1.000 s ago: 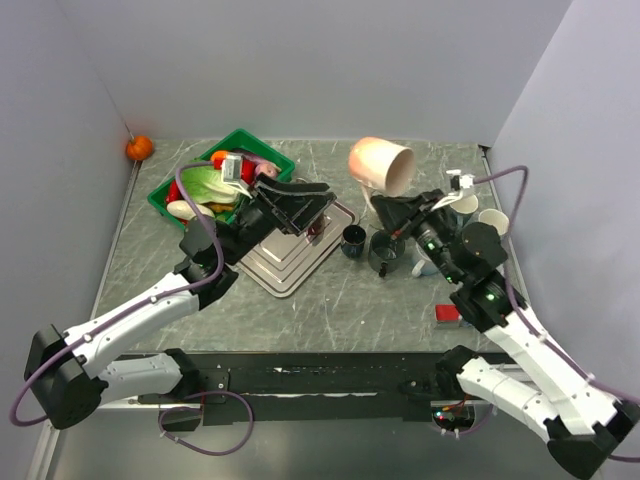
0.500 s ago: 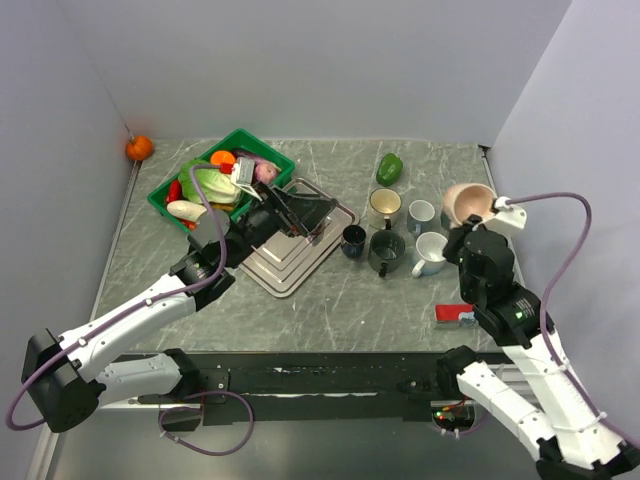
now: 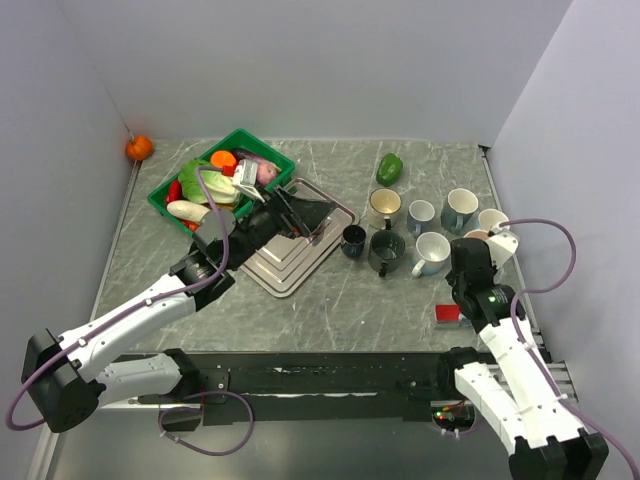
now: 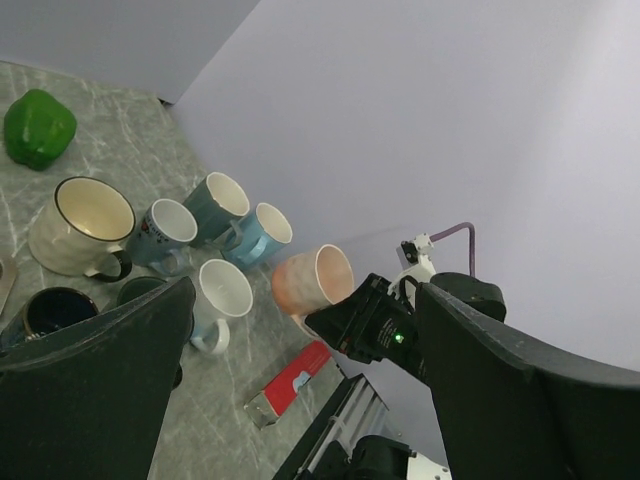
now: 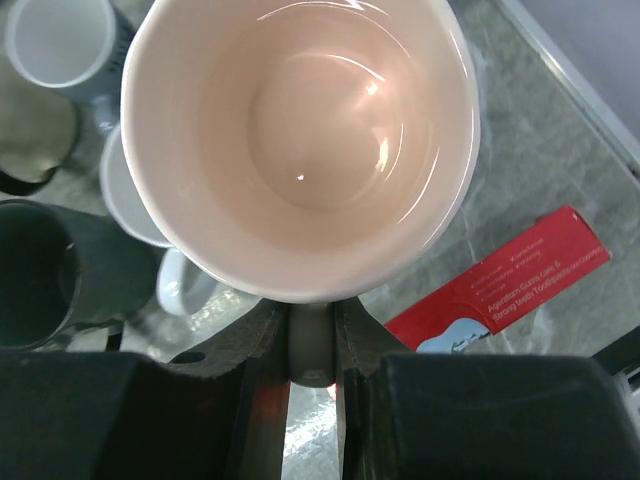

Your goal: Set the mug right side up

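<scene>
The mug (image 5: 300, 140) is pale pink, glossy and empty inside, and its mouth faces the right wrist camera. My right gripper (image 5: 312, 345) is shut on the mug's handle, which sits pinched between the two fingers. In the top view only a sliver of the mug (image 3: 478, 237) shows at the right gripper (image 3: 476, 250), near the table's right edge. The left wrist view shows the mug (image 4: 312, 282) tilted in the air beside the other mugs. My left gripper (image 3: 322, 215) hangs open over the metal tray, with nothing between its dark fingers (image 4: 90, 380).
Several upright mugs (image 3: 432, 250) stand in a cluster left of and behind the held one. A red packet (image 3: 448, 313) lies near the right arm. Further left are a metal tray (image 3: 290, 275) and a green crate (image 3: 165, 190) of vegetables, with a green pepper (image 3: 390, 168) and an orange (image 3: 138, 147) at the back.
The right arm has carried the pink mug from high over the table's middle down to the right edge, turning it. The left arm has barely moved.
</scene>
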`<state>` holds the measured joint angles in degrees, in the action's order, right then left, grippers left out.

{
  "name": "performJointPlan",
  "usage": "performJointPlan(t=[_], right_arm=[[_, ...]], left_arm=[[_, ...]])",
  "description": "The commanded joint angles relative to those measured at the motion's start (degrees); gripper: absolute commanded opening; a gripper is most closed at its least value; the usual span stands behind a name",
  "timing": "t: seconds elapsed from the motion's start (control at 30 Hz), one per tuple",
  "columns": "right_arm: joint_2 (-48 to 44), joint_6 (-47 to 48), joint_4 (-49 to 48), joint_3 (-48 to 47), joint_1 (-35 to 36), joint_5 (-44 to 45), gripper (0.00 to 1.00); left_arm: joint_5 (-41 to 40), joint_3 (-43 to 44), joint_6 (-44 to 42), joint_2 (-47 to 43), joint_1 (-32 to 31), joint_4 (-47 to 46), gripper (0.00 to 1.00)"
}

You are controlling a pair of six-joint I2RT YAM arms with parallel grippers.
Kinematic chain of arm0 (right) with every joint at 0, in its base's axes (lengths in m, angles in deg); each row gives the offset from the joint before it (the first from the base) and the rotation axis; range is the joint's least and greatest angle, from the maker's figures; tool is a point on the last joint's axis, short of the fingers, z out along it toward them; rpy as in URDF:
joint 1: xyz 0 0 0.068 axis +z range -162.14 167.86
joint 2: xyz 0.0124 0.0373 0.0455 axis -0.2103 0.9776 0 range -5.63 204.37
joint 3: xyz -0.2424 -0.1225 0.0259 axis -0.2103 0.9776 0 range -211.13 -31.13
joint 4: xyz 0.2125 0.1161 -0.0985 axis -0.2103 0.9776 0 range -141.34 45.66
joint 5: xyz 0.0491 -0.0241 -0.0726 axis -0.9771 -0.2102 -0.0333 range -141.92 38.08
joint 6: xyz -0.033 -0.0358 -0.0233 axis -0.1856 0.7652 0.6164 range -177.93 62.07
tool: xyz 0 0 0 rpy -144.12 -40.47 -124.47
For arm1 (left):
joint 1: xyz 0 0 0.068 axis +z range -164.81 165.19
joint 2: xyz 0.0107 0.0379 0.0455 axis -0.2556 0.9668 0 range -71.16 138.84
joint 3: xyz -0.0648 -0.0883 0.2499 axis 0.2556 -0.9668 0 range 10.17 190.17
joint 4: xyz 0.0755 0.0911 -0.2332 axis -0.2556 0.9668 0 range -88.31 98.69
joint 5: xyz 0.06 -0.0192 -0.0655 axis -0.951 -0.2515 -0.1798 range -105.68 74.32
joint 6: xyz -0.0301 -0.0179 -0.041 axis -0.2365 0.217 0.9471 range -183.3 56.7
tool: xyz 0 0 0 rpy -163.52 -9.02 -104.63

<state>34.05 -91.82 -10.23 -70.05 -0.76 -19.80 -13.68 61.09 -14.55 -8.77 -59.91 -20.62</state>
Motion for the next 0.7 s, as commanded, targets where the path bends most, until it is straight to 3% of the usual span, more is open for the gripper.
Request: performJointPlan(t=[0.0,0.23,0.67], right_arm=[[0.4,-2.4,-9.2,1.3,-3.8,1.3,0.0],[6.0,-3.1,-14.6,3.8,-11.0,-6.1,0.0],[17.6,-4.3,-19.4,7.0,-15.9,-14.4,0.0]], left_arm=[[-1.2,1.6,-1.2,-1.6,-0.1,0.2,0.96],[-1.5,1.6,-1.5,-1.8,0.1,0.8,0.96],[-1.8,0.9,-1.9,-2.4,0.5,1.9,0.96]])
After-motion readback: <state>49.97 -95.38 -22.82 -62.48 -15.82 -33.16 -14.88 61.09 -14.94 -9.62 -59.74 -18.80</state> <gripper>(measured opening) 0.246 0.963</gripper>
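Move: The right hand already holds the pink mug by its handle; the bare spot it is bound for lies some 5 cm ahead, 4 cm to the right and 11 cm lower. The white mug stands about 6 cm ahead and 9 cm left of the hand, the light-blue mug about 13 cm ahead and 5 cm right, the red box some 7 cm back, straight behind. From the left hand the spot is about 2 cm ahead, 40 cm right and 33 cm down. The right hand keeps its closed grip on the pink mug's handle and lowers it about 9 cm, steadily, drifting only a little to the right and forward, into the gap between the white mug, the light-blue mug and the red box. On the way down the wrist tips the fingers some 10 degrees further downward, raises the hand's left side by about as much and swings slightly clockwise, bringing the mug's tilted mouth nearer to level. ##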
